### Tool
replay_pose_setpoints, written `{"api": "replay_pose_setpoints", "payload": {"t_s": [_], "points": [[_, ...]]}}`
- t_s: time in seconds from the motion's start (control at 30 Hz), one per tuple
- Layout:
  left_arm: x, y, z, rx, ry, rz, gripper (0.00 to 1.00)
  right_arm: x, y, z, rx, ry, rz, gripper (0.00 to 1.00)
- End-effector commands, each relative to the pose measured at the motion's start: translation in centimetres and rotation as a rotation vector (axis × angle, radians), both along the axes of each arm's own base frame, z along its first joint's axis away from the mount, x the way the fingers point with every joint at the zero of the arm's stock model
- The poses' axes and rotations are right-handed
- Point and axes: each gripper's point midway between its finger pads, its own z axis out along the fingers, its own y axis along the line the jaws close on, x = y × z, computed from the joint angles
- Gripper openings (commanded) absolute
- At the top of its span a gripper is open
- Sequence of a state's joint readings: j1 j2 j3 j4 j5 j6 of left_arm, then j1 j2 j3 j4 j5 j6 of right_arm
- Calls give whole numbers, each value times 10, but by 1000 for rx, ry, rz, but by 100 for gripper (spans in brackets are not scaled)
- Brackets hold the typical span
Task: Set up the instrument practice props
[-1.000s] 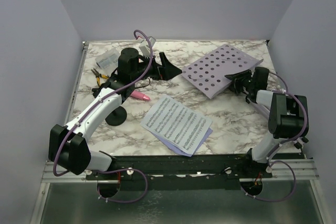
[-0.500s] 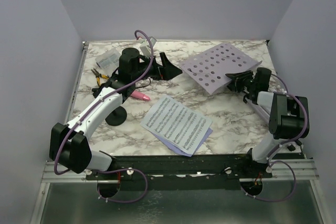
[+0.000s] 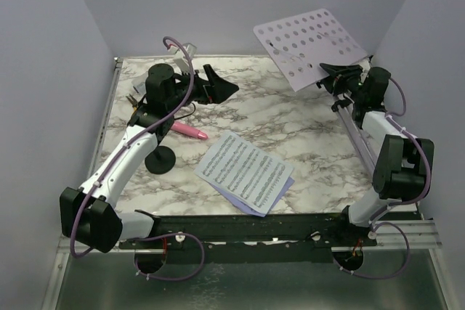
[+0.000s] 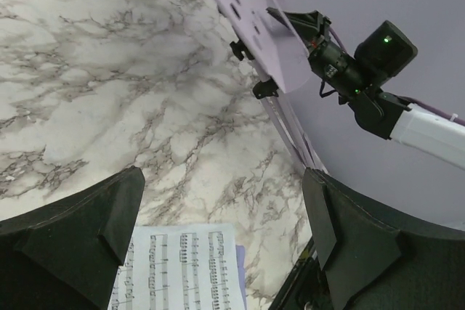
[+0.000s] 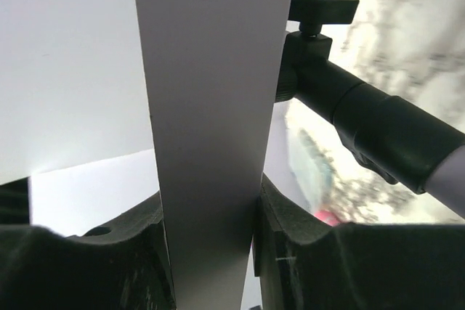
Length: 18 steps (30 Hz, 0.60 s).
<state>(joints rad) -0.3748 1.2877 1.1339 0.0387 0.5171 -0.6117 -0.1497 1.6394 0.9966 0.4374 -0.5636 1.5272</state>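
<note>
The lavender perforated music-stand desk (image 3: 309, 45) is held tilted in the air at the back right, off the table. My right gripper (image 3: 336, 74) is shut on its lower lip (image 5: 211, 107), which fills the gap between the two pads. The stand's thin silver legs (image 4: 289, 136) trail down from it toward the table. Printed sheet-music pages (image 3: 243, 172) lie flat at the front centre. A pink microphone (image 3: 190, 131) lies left of centre, with the black round-based mic stand (image 3: 160, 159) just in front of it. My left gripper (image 3: 218, 86) hovers open over the back left, holding nothing.
Orange-handled pliers (image 3: 134, 99) peek out behind the left arm at the back left. The right wall (image 3: 436, 70) is close beside the raised desk and right arm. The stand's black clamp knob (image 5: 320, 9) sits beside the gripped lip.
The right arm has lifted the lavender desk off the table, up and toward the back right. The left arm has drawn back and to the left, still open.
</note>
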Motion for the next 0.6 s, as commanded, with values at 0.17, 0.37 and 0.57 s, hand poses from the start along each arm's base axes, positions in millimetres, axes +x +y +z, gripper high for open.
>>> {"api": "replay_pose_setpoints", "payload": {"t_s": [0.17,0.37,0.57], "points": [[11,5,-11,-94,76,51,99,-38,8,219,116,-646,33,1],[9,-16,-35,-207,175,-50,99,-63,4,267,165,-777,-4,1],[13,-32,-54,-231,217,-67,99,-90,5,318,149,-932,-8,1]]}}
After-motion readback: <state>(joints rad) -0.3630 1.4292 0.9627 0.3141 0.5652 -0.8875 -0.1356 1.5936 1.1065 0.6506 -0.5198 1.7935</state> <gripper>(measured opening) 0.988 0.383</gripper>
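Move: The right fingers already hold the lower edge of the music stand's desk, whose middle is some 7 cm to the left, 5 cm ahead and 5 cm above. The black collar on the folded legs is about 6 cm back, 4 cm right and 8 cm below; the sheet music lies roughly 19 cm back, 20 cm left and 23 cm below. From the empty left hand the collar is some 30 cm right, 8 cm ahead, 18 cm below. Keeping its pinch on the desk edge, the right hand lifts the music stand about 12 cm almost straight up, tipping its fingers upward and rolling its left side up, so the desk is carried clear over the far part of the table. The left hand, wide open and touching nothing, edges forward a little, then sinks about 7 cm as its fingers tip down some 15 degrees. ##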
